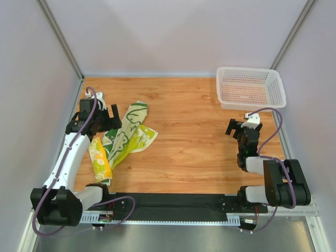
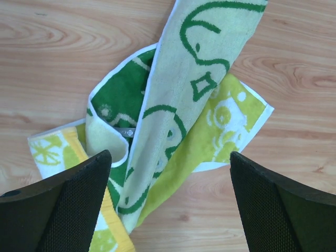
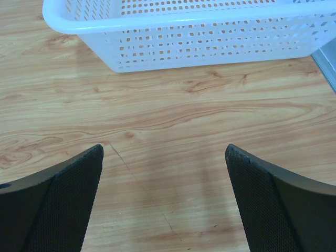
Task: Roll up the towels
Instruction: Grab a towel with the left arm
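Several towels lie in a loose, overlapping heap (image 1: 128, 135) at the left of the wooden table. A long pale-green towel (image 2: 194, 79) lies crosswise over a dark-green one (image 2: 118, 94) and a yellow-green one (image 2: 223, 123). A lemon-print towel with an orange band (image 1: 100, 160) lies nearest the arm bases. My left gripper (image 1: 110, 116) hovers open at the heap's left edge, and in its wrist view the left gripper (image 2: 169, 173) has cloth below its gap and nothing held. My right gripper (image 1: 240, 125) stands open over bare wood at the right, far from the towels.
A white perforated basket (image 1: 251, 88) stands at the back right corner, just beyond the right gripper, and its wall (image 3: 210, 37) fills the top of the right wrist view. Grey walls close the table on three sides. A black rail (image 1: 173, 202) runs along the near edge.
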`<state>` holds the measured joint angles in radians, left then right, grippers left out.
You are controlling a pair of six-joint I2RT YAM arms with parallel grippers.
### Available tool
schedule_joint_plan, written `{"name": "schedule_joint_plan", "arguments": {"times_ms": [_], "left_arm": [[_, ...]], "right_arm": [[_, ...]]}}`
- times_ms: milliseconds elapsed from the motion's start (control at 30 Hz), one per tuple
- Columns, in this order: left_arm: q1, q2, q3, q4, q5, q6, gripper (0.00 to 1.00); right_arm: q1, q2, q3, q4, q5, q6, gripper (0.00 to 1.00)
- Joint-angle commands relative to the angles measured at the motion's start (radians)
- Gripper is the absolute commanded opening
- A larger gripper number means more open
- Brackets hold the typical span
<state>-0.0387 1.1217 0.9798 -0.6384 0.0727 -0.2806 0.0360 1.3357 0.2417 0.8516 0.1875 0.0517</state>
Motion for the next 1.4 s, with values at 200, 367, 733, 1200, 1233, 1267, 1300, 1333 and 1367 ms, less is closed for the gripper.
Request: {"name": "schedule_joint_plan", "arguments": {"times_ms": [200,367,733,1200,1233,1267,1300,1333,1367], "left_arm": [[0.086,0.016,-0.015,-0.009,0.176,-0.109,1.0],[0.095,0.039,0.009,-0.044,0.154,-0.068,1.0],[0.095,0.131,0.033,-0.09,0.096,-0.031,0.96],[0.094,0.383,0.157,-0.093,0.033,-0.026,0.95],[0.092,0.412,0.167,-0.093,0.039,-0.026,0.95],[0.092,0.426,0.177,-0.093,0.041,-0.028,0.95],[0.089,0.441,0.186,-0.093,0.042,-0.028,0.95],[0.08,0.457,0.209,-0.096,0.041,-0.028,0.95],[0.076,0.486,0.218,-0.096,0.038,-0.028,0.95]], "right_arm": [[0.001,0.002,0.002,0.06,-0.002,-0.004,1.0],[-0.002,0.006,-0.002,0.075,-0.011,-0.003,1.0],[-0.001,0.008,0.005,0.061,-0.033,-0.012,1.0],[0.03,-0.014,0.424,-0.667,0.087,0.089,1.0],[0.034,-0.009,0.451,-0.701,0.069,0.12,1.0],[0.039,-0.001,0.476,-0.732,0.058,0.12,1.0],[0.068,0.009,0.528,-0.784,0.053,0.123,1.0],[0.09,0.016,0.545,-0.801,0.072,0.113,1.0],[0.117,0.017,0.56,-0.809,0.095,0.094,1.0]]}}
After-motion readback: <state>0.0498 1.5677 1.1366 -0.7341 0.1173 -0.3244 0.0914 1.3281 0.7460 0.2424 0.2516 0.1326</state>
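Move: The green towel lies about 13 cm below my left hand, its middle some 5 cm to the right and 1 cm back. The orange-edged towel is about 5 cm left and 9 cm back; the yellow-green towel, about 9 cm right and 3 cm back. From my right hand the basket's middle is some 17 cm ahead, 3 cm right and 1 cm up; the green towel is about 50 cm left, 5 cm back and 3 cm down. I lower my open left hand some 8 cm towards the green towel's folded part by the tag, edging back at first, then forward and a little left, while the wrist tips about 20 degrees further down. My right hand, nearly still until late, then lifts quickly about 8 cm and goes 6 cm forward towards the basket, fingers open. ##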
